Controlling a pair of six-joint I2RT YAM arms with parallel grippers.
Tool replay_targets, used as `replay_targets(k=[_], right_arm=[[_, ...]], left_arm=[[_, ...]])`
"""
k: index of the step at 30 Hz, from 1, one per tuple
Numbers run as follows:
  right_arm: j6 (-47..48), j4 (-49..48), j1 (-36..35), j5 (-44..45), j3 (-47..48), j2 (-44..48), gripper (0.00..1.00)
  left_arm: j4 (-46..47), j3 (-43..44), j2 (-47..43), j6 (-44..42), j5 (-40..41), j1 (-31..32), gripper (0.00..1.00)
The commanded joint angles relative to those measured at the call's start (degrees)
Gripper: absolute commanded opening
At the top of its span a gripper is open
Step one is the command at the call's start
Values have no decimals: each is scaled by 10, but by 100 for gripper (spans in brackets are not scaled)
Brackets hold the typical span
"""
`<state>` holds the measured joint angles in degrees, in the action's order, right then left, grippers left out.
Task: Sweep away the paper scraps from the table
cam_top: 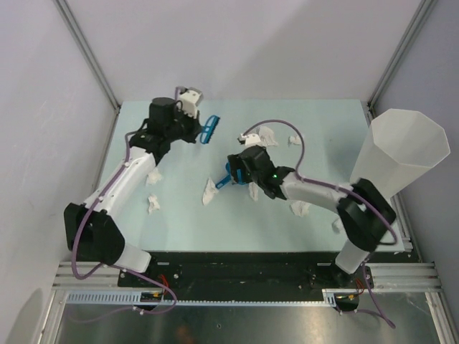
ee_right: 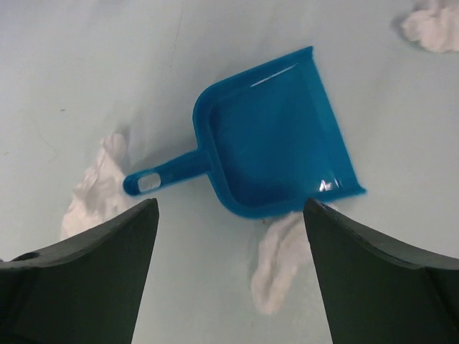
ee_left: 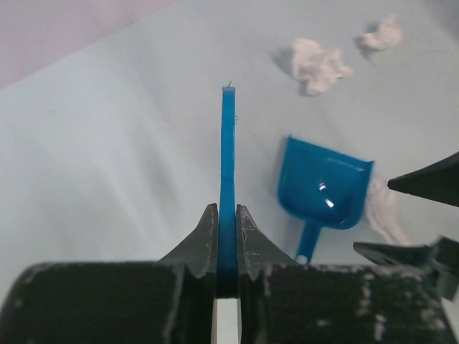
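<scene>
My left gripper is shut on a thin blue brush, seen edge-on; from above the brush hangs over the table, left of centre toward the back. My right gripper stands open just above a blue dustpan that lies flat on the table, touching neither finger. One paper scrap lies between the fingers at the pan's rim, another beside the handle. More scraps are spread around.
A tall white faceted bin stands at the right edge, close to the right arm's base. Grey walls enclose the table on three sides. A black and metal rail runs along the front.
</scene>
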<state>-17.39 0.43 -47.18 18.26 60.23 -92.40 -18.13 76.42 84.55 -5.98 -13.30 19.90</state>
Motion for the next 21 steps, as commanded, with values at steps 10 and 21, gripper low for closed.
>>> replay_targets(k=[10,21], right_arm=[[81,131,38,-139,348,-324,71],[126,261,24,-123,472,-395,45]], left_arm=[[-6,-123,-60,-25,-65,-130,0],[-6,-144,-84,-18,-107,-158,0]])
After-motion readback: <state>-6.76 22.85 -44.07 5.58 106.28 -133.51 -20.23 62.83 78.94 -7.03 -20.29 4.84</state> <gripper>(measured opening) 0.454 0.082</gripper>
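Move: The right hand, open, has the dustpan about 5 cm ahead and 12 cm below; one scrap lies some 12 cm left and 3 cm back of the hand, another 5 cm right and 3 cm back. The left hand holds the brush high, with the left scrap 20 cm left, 4 cm back and 24 cm below; the near left scrap is about 17 cm left and 15 cm back, the dustpan 14 cm right and 3 cm back. The right hand reaches over the dustpan, some 10 cm forward and 10 cm left while sinking, then eases slightly back and right as it drops to about 10 cm lower overall, its fingers closing to roughly half open and tipping down beside the pan's far-left side, with contact not clearly visible. Meanwhile the left hand keeps its grip on the brush and carries it about 10 cm left and 7 cm down, away from the dustpan and towards the left scrap, turning some 10 degrees counter-clockwise and tipping down, with the brush still clear of the table. ##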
